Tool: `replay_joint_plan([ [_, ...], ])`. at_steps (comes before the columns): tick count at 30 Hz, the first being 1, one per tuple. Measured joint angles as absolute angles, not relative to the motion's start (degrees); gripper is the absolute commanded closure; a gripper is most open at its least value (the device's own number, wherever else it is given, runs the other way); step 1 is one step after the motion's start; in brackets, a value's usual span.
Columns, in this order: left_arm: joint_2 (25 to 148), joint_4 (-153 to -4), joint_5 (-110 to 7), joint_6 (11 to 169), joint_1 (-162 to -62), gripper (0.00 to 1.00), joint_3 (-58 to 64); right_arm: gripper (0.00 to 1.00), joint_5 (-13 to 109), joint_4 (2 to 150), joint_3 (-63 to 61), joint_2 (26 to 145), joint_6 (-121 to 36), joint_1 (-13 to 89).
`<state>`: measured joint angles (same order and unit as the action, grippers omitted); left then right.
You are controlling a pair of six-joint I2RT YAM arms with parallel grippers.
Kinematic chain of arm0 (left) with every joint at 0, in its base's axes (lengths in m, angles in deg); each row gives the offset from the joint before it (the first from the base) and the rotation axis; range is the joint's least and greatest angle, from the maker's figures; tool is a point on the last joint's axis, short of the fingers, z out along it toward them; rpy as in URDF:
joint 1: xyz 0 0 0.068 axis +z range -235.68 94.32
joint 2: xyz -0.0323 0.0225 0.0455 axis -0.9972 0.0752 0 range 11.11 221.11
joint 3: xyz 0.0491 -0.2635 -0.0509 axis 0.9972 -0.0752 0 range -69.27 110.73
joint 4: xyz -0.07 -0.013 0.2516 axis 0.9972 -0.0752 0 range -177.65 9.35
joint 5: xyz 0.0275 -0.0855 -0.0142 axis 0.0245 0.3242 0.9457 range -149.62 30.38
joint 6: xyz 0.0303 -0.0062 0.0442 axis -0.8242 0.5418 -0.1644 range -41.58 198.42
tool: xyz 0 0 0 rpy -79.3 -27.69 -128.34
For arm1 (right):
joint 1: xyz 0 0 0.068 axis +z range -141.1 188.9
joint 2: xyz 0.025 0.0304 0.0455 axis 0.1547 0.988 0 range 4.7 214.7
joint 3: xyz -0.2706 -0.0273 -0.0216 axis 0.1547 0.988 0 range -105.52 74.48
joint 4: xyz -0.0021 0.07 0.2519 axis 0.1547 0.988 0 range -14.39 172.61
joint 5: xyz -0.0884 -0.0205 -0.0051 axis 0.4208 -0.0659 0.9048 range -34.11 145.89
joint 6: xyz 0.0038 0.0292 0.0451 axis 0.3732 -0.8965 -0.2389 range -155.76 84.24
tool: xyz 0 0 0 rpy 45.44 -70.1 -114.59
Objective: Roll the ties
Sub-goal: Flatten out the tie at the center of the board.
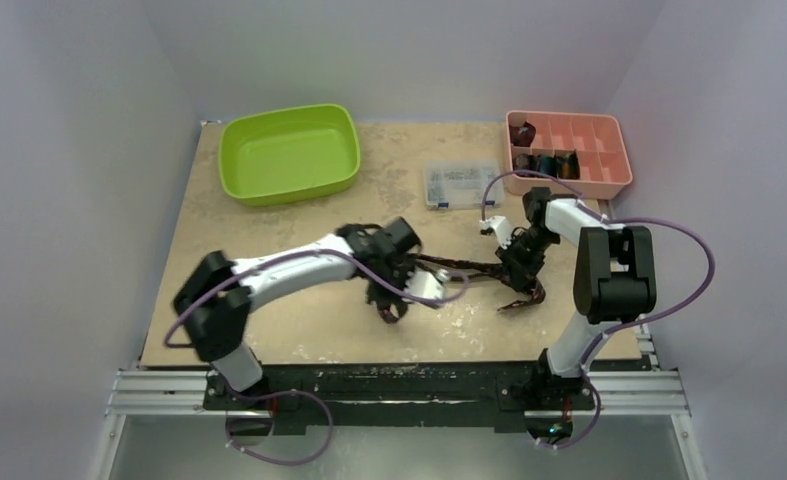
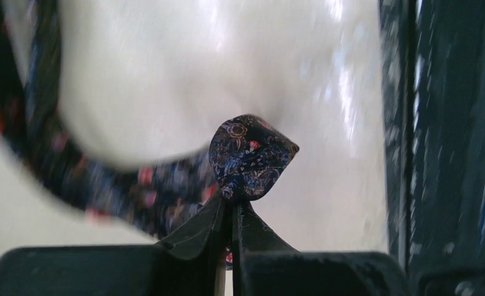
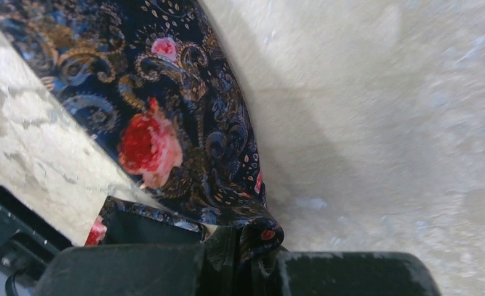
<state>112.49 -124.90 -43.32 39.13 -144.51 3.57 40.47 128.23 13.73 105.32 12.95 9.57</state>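
A black tie [image 1: 464, 266] with red-pink flowers is stretched above the table between my two grippers. My left gripper [image 1: 391, 306] is shut on one folded end of it. In the left wrist view that end [image 2: 252, 154] bulges out just past the closed fingertips of the left gripper [image 2: 235, 206], and the rest of the tie [image 2: 73, 179] curves away, blurred. My right gripper [image 1: 517, 274] is shut on the tie further along. In the right wrist view the cloth [image 3: 184, 123] bunches where the right gripper [image 3: 258, 253] pinches it. A loose tail [image 1: 527, 298] hangs below.
A green bin [image 1: 289, 152] sits at the back left. A clear plastic box [image 1: 459, 184] of small parts lies at the back middle. At the back right a pink compartment tray [image 1: 609, 170] holds several rolled ties [image 1: 549, 163]. The table's near edge runs just below the grippers.
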Motion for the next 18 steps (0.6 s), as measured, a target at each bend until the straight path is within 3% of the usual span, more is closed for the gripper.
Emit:
replay_joint_plan([
  [8, 78.4, -140.4, -42.0, 3.3, -111.8, 0.96, -13.4, 1.00, 42.9, 137.0, 17.2, 105.6, 16.8, 9.5],
  [9, 77.5, -141.4, -41.8, -1.6, -107.7, 0.89, -15.1, 1.00, 42.9, 138.4, 17.6, 106.0, 17.5, 9.5],
  [11, 79.1, -142.0, -40.6, -8.8, -101.2, 0.74, -16.9, 0.81, 42.0, 140.8, 16.7, 108.5, 18.4, 9.8],
  [14, 86.9, -139.2, -41.3, -13.5, -93.9, 0.36, -16.8, 0.61, 41.9, 145.7, 10.4, 115.2, 17.9, 9.9],
  [15, 88.6, -138.3, -41.6, -14.2, -92.3, 0.33, -16.5, 0.54, 41.9, 147.9, 7.2, 117.2, 17.7, 9.8],
  [16, 89.9, -137.3, -42.2, -13.9, -90.7, 0.17, -16.0, 0.39, 41.9, 148.8, 4.4, 118.4, 17.4, 9.7],
  [17, 90.2, -136.6, -42.3, -13.8, -90.1, 0.05, -15.7, 0.32, 41.9, 149.0, 2.1, 118.9, 17.1, 9.7],
  [18, 90.2, -136.5, -42.3, -13.2, -89.8, 0.01, -14.9, 0.30, 41.9, 149.1, -0.5, 119.1, 16.8, 9.7],
])
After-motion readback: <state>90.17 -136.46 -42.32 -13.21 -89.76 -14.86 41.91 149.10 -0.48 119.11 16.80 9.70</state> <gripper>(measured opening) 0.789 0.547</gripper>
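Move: Over bare board, the left hand holds the tie's fold about 5 cm up; the empty patch it is bound for lies some 28 cm left and 9 ahead. The green tray is about 43 cm ahead and 27 left, the clear parts box 35 ahead and 19 right. The right hand grips the tie low; the tie's broad loose flap lies 5 cm back and 2 right of it, the parts box 26 ahead and 11 left. Sweeping left about 29 cm and some 9 forward, away from the right hand, the left hand rises about 7 cm, then sinks back near its starting height over the patch before the green tray and opens around the fold. The right hand draws its grip back about 7 cm, fingertips swinging some 20 degrees towards the base, then returns 5 forward as its fingers part. ##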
